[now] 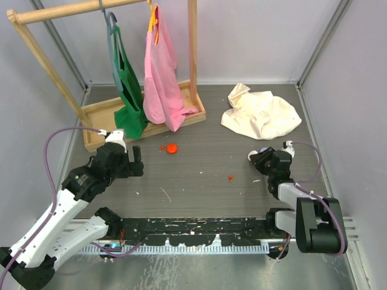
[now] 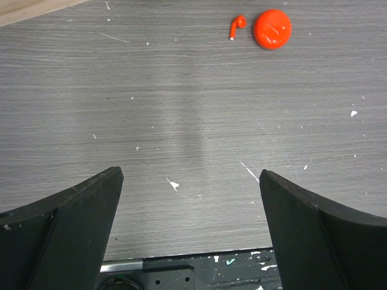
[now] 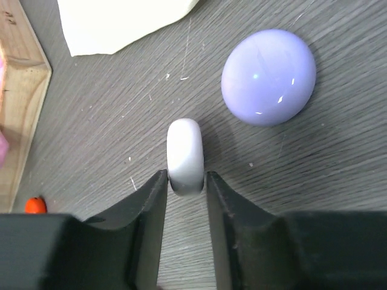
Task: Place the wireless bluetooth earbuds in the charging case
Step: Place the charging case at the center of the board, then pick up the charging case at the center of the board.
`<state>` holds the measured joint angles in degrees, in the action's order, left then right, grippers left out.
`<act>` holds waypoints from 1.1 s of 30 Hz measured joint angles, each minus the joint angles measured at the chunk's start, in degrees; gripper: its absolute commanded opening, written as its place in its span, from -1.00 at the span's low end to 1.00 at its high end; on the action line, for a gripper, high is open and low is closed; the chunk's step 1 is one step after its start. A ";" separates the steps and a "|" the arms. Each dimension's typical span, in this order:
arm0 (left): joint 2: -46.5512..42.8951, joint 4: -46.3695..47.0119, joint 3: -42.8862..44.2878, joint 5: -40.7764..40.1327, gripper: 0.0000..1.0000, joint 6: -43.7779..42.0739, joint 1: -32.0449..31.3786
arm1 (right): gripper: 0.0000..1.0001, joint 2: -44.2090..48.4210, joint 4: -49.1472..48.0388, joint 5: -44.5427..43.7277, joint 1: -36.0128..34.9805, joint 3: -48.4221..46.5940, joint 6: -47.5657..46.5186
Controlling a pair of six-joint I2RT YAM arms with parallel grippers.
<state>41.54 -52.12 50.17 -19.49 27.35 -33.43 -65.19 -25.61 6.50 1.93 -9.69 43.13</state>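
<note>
My right gripper (image 3: 186, 175) is shut on a white round charging case (image 3: 185, 154), held on edge just above the table. A lilac round case (image 3: 268, 77) lies closed beside it, to the right and apart from it. In the left wrist view a red earbud (image 2: 237, 26) lies next to a red round case (image 2: 272, 28), far ahead of my left gripper (image 2: 190, 175), which is open over bare table. From above, that red case (image 1: 172, 148) sits mid-table and a second red earbud (image 1: 230, 177) lies alone nearer the right gripper (image 1: 254, 157).
A wooden garment rack (image 1: 145, 115) with a green bag (image 1: 128, 90) and a pink bag (image 1: 160, 72) stands at the back left. A cream cloth (image 1: 260, 112) is bunched at the back right. A black rail (image 1: 193, 228) runs along the near edge.
</note>
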 measured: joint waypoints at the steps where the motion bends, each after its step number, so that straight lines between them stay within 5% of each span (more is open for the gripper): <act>1: 0.02 0.02 -0.04 0.37 0.96 -0.02 0.04 | 0.00 -0.26 0.02 -0.04 0.09 -0.17 0.59; 15: 2.49 0.61 -0.39 9.14 0.96 -1.51 0.20 | 0.98 8.24 12.79 -1.31 0.17 -1.46 2.08; 22: 7.74 3.91 -0.63 11.82 0.96 -0.39 0.20 | 1.00 14.67 17.49 2.32 0.17 -1.44 -1.05; 33: 18.88 15.19 -2.01 12.44 0.99 2.10 -0.94 | 1.00 18.45 11.02 12.83 -2.34 0.26 -8.22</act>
<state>60.42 -36.93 48.16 -7.05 29.45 -34.37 -46.74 -14.59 19.33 -0.40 -9.43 34.92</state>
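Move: The right fingers still hold the white charging case on edge at their tips, its middle about 1 cm ahead and 1 cm below; the purple case lies roughly 3 cm ahead and 4 cm right, and a lone red earbud about 8 cm back and 9 cm left, both some 2 cm lower. From the empty left hand, the orange case is some 8 cm ahead, 9 cm right and 15 cm below, with its red earbud about 4 cm left of that case. The right hand stays low over the board as its fingers spread wide and let go of the white case beside the purple one, then eases back about 2.5 cm and climbs 4 to 5 cm while swinging about as far left, turning some 15 degrees counter-clockwise and tipping its fingers up a little. Meanwhile the open left hand travels about 7 cm to the right, sinking some 5 cm and, after a slight draw back, pushing forward towards the orange case, its fingers tipping about 10 degrees further down. ##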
